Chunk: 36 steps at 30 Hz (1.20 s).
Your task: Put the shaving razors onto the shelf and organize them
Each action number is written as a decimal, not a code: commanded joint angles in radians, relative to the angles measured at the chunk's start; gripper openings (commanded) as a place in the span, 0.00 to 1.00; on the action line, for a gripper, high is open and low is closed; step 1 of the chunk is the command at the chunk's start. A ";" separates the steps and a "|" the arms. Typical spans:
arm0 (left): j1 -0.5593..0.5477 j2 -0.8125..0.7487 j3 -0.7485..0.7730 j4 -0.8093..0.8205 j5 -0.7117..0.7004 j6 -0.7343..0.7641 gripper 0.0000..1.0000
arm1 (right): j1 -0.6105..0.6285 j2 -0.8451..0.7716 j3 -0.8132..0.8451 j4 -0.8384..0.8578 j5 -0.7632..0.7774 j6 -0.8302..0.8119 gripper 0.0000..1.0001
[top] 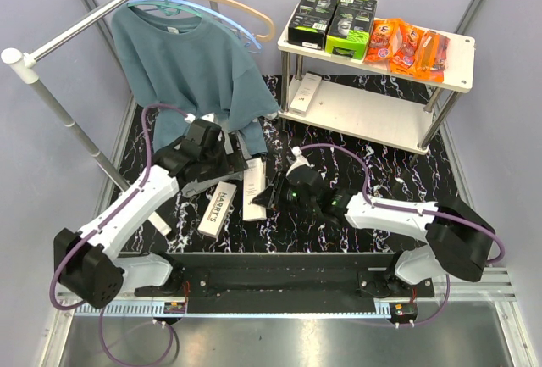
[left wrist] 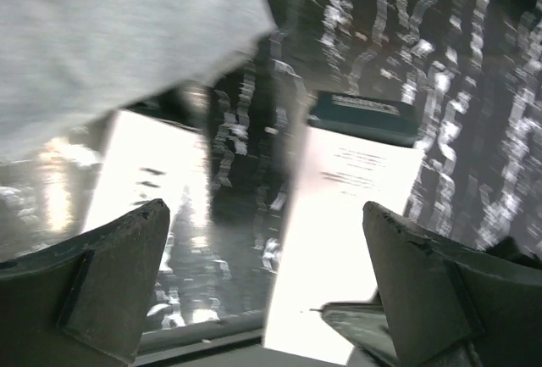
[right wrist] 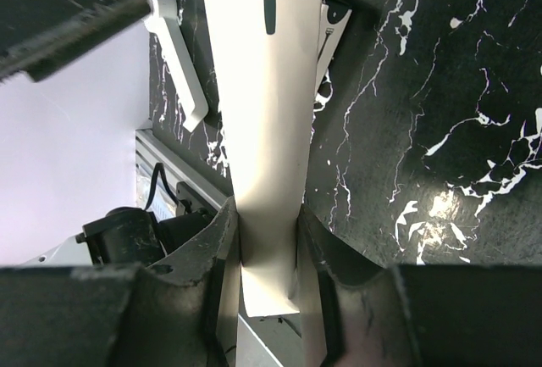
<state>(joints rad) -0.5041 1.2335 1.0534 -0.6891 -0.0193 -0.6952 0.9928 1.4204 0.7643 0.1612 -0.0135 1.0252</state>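
On the black marble mat lie two slim white HARRY'S razor boxes. One razor box [top: 218, 208] is below my left gripper [top: 218, 170], which is open and holds nothing. In the left wrist view, the left gripper [left wrist: 267, 278] hovers over both white boxes [left wrist: 343, 214], blurred. My right gripper [top: 273, 191] is shut on the other white box [top: 254, 187], its fingers [right wrist: 222, 253] clamping the box's [right wrist: 264, 113] broad faces. The shelf [top: 457, 45] holds black-and-green boxes [top: 330, 18] and orange blister packs [top: 408, 45] on top, and a white box [top: 305, 93] on its lower board.
A teal sweater [top: 186, 62] hangs from a metal clothes rail [top: 76, 32] at the back left, its hem close to my left gripper. Grey cloth [left wrist: 110, 36] fills the left wrist view's upper left. The arm bases and a rail [top: 279, 278] line the near edge.
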 commanded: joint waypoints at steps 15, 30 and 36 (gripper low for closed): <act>0.001 -0.086 -0.020 -0.138 -0.306 0.031 0.99 | 0.003 -0.014 -0.011 0.018 0.009 0.016 0.16; 0.001 -0.075 -0.066 -0.130 -0.288 0.042 0.99 | -0.379 -0.089 -0.080 0.081 -0.259 -0.023 0.17; -0.001 -0.075 -0.081 -0.119 -0.271 0.036 0.99 | -0.595 -0.091 -0.025 0.063 -0.411 -0.079 0.17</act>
<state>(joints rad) -0.5041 1.1603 0.9794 -0.8425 -0.2886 -0.6651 0.4984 1.3590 0.6777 0.1841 -0.2832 1.0061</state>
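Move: The right hand already holds the white box. Its free place on the lower shelf lies about 32 cm ahead and 19 cm right, roughly level; the box already shelved stands some 6 cm left of that place, and the shelf's left front post about 28 cm ahead and 7 cm right of the hand. From the open left hand, the Harry's box lies about 9 cm back, 6 cm left and 9 cm below, and the held white box some 6 cm back and 6 cm right. Right carries the white box some 15 cm forward-right towards the lower shelf; open left hand swings 7 cm left. ##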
